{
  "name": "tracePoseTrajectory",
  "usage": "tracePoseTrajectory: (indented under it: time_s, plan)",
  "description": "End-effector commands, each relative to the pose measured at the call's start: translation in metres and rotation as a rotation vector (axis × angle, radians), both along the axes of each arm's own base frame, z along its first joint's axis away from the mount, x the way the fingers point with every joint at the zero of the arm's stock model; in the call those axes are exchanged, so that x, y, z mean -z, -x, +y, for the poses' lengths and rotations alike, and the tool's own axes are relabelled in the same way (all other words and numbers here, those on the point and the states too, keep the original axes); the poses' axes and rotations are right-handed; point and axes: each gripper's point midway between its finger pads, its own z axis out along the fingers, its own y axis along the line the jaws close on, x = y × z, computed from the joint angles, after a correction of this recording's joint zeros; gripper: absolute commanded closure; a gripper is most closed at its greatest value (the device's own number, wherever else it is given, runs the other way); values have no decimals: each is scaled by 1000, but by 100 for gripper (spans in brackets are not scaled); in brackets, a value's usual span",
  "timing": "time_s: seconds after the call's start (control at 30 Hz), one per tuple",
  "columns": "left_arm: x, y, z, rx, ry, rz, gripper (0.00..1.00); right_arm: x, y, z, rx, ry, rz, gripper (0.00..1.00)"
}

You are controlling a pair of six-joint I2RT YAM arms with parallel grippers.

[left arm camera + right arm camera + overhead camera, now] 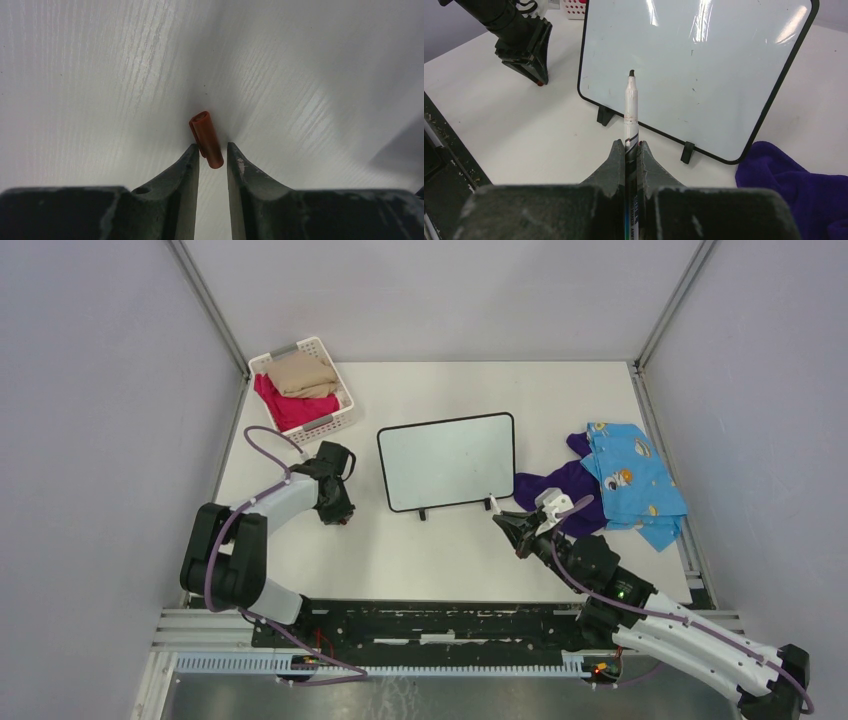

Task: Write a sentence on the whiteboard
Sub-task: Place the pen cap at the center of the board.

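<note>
The whiteboard (pixel 447 460) (pixel 694 65), white with a thin black frame and two small feet, stands blank at the middle of the table. My right gripper (pixel 512 524) (pixel 631 144) is shut on an uncapped white marker (pixel 630 107). The marker's dark tip points at the board, just short of it. My left gripper (pixel 341 515) (pixel 212 147) points down at the table left of the board. Its jaws stand slightly apart, so it is open. A red marker cap (pixel 206 135) lies on the table with its near end between the fingertips.
A white slatted basket (pixel 345 410) with tan and pink clothes stands at the back left. A purple cloth (pixel 555 485) (pixel 784 175) and a blue patterned cloth (pixel 635 480) lie right of the board. A black rail (pixel 430 625) runs along the near edge.
</note>
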Motion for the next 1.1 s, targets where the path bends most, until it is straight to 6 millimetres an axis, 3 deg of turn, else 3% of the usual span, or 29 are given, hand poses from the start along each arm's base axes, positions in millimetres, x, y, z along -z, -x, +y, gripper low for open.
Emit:
tracePoseTrajectory:
  time_s: [0.0, 0.13, 0.3, 0.57, 0.8, 1.07]
  plan:
    - [5, -1, -2, -32, 17, 5, 66, -11, -1, -1, 11, -41, -21, 100]
    - [-3, -3, -2, -32, 25, -27, 63, -11, -1, -1, 9, -37, -20, 100]
    - [-16, -7, -2, -38, 35, -84, 42, -16, 0, -2, 9, -36, -21, 100]
    - [-38, -11, 0, -45, 43, -166, 30, -30, 1, -8, 22, -38, -22, 100]
    - [-130, -20, 10, -82, 65, -535, 20, -52, 2, -19, 51, -24, -41, 100]
    - [-247, -12, -35, 220, 293, -937, 6, -72, 7, -19, 23, -43, -61, 100]
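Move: The pen cap lies on the table right between the left hand's already parted fingertips, barely 1 cm ahead and at their height. The whiteboard's middle is about 10 cm ahead, 25 cm to the right and 8 cm higher; the laundry basket some 30 cm ahead, 10 cm left. From the right hand, the whiteboard is roughly 18 cm ahead, 11 cm left; the purple cloth 15 cm ahead, 18 cm right; the cap 9 cm ahead, 36 cm left, 18 cm below. The pen cap is left on the table as the left fingers spread from a third to nearly full opening and the hand rises about 19 cm almost straight up, slowly, then fast, the wrist swinging the fingertips up and forward by some 45 degrees. The right hand keeps its pinch on the uncapped marker, dips slightly, then climbs about 5 cm. ##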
